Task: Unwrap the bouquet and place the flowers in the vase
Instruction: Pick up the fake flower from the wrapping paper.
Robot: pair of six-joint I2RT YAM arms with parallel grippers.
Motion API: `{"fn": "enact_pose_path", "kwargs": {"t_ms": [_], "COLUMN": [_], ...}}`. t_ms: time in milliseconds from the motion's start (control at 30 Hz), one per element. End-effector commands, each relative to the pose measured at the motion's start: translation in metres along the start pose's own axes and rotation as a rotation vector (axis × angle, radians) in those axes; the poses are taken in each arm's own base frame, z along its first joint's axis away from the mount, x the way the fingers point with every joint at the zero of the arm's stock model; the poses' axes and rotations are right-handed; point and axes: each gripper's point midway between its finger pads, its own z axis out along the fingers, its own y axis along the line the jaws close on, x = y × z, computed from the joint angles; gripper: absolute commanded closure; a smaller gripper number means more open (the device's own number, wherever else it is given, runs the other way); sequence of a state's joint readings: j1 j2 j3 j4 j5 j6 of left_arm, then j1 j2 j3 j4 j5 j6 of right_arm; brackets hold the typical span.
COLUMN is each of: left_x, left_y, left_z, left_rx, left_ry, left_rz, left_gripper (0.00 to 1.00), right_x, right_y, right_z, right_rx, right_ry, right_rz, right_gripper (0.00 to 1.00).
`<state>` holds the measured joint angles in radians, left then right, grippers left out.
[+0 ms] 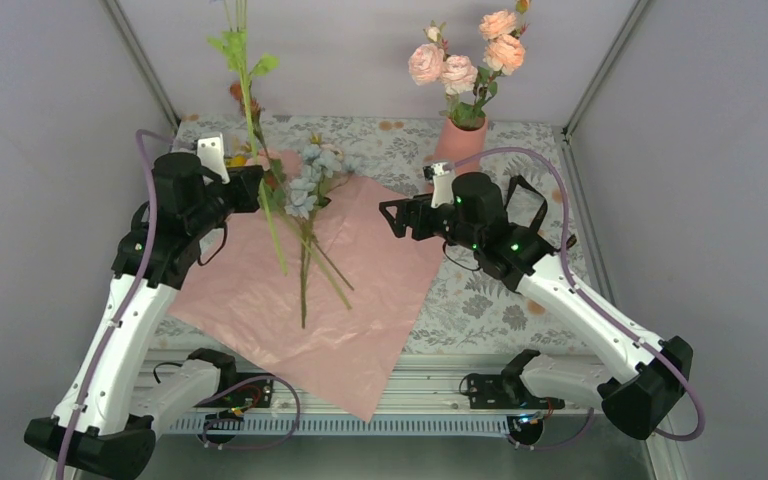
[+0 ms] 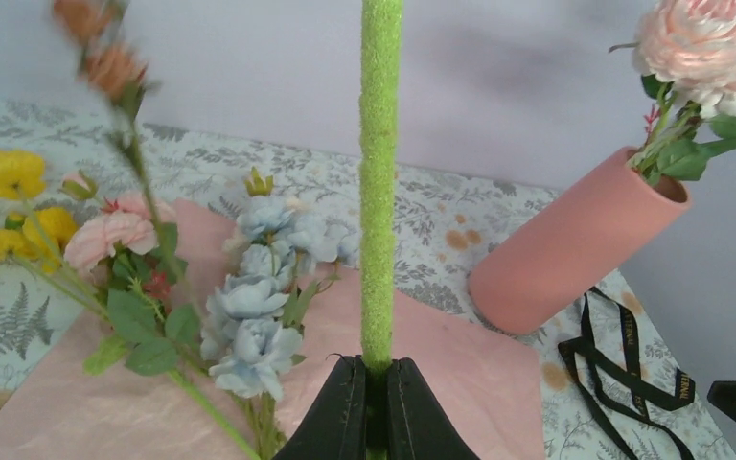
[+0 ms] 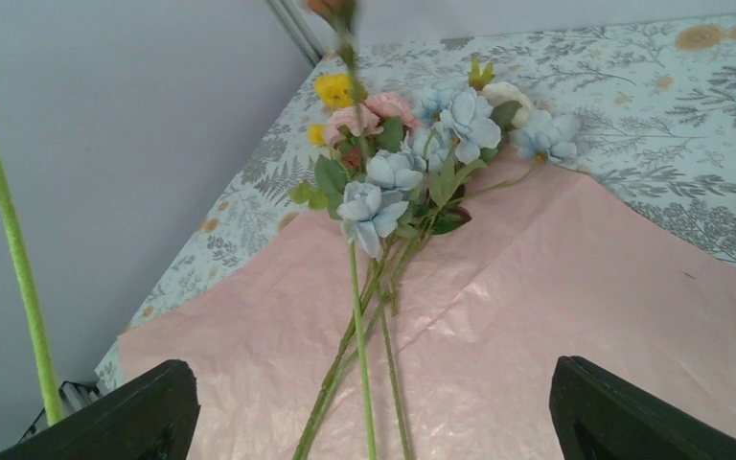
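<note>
My left gripper (image 1: 260,190) (image 2: 376,364) is shut on a fuzzy green flower stem (image 1: 250,110) (image 2: 380,192), held upright above the table. The rest of the flowers (image 1: 310,185) (image 2: 254,307) (image 3: 412,163), blue, pink and yellow, lie on the spread-out pink wrapping sheet (image 1: 360,300) (image 3: 585,287). The salmon-pink vase (image 1: 457,140) (image 2: 575,244) stands at the back right with pink and peach roses (image 1: 465,60) in it. In front of the vase, my right gripper (image 1: 392,218) (image 3: 374,383) hangs open above the sheet, facing the lying stems, with nothing between its fingers.
A black ribbon (image 2: 632,364) lies on the floral tablecloth (image 1: 500,300) near the vase's foot. The pink sheet hangs over the table's near edge. Grey enclosure walls stand on the left, right and back.
</note>
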<state>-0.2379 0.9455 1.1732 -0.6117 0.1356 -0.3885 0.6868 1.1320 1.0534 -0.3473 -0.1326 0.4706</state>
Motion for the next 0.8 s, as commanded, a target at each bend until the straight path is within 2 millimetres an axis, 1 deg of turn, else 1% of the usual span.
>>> {"fn": "enact_pose_path", "kwargs": {"t_ms": [0, 100, 200, 267, 400, 500, 633, 700, 767], "left_x": [-0.026, -0.027, -0.027, -0.026, -0.015, 0.0, 0.016, 0.026, 0.037], "left_y": [-0.012, -0.011, -0.026, -0.037, -0.06, -0.075, -0.084, -0.087, -0.091], "left_z": [-0.012, -0.011, -0.011, -0.013, -0.013, -0.015, -0.013, -0.009, -0.008], "left_rx": [0.034, 0.026, 0.111, 0.18, 0.33, 0.448, 0.543, 0.585, 0.639], "left_ry": [-0.084, -0.085, -0.082, -0.087, -0.052, -0.012, 0.037, 0.073, 0.109], "left_rz": [0.038, 0.047, 0.063, 0.075, 0.106, 0.121, 0.125, 0.115, 0.107], "left_gripper": [0.98, 0.98, 0.98, 0.98, 0.98, 0.98, 0.97, 0.98, 0.98], "right_x": [-0.023, -0.024, -0.024, -0.026, -0.031, -0.036, -0.045, -0.053, -0.062], "right_y": [0.025, 0.024, 0.027, 0.033, 0.05, 0.064, 0.086, 0.099, 0.109], "right_z": [-0.01, -0.011, -0.012, -0.013, -0.015, -0.014, -0.015, -0.02, -0.024], "right_rx": [-0.077, -0.073, -0.088, -0.115, -0.207, -0.277, -0.38, -0.435, -0.477], "right_ry": [-0.059, -0.066, -0.066, -0.069, -0.078, -0.086, -0.094, -0.112, -0.135], "right_rz": [-0.014, -0.01, -0.015, -0.019, -0.026, -0.025, -0.01, -0.004, 0.001], "right_gripper": [0.08, 0.08, 0.08, 0.09, 0.18, 0.3, 0.43, 0.46, 0.44]}}
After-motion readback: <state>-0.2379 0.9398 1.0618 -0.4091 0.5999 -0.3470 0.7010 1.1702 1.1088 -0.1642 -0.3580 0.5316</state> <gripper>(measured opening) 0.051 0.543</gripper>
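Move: The flower stem pinched in the left fingers is being taken to the right gripper, some 22 cm to the left hand's right, 3 cm back and 6 cm lower. From the right hand, the stem at that grip is about 22 cm left, 3 cm ahead and 6 cm up; the blue flowers lie roughly 18 cm left, 16 cm ahead and 22 cm below, the vase about 14 cm right, 16 cm ahead and 13 cm below. Left hand swings the still-pinched stem about 7 cm right; right hand rises 6 cm, shifts left towards it, half-closing. ##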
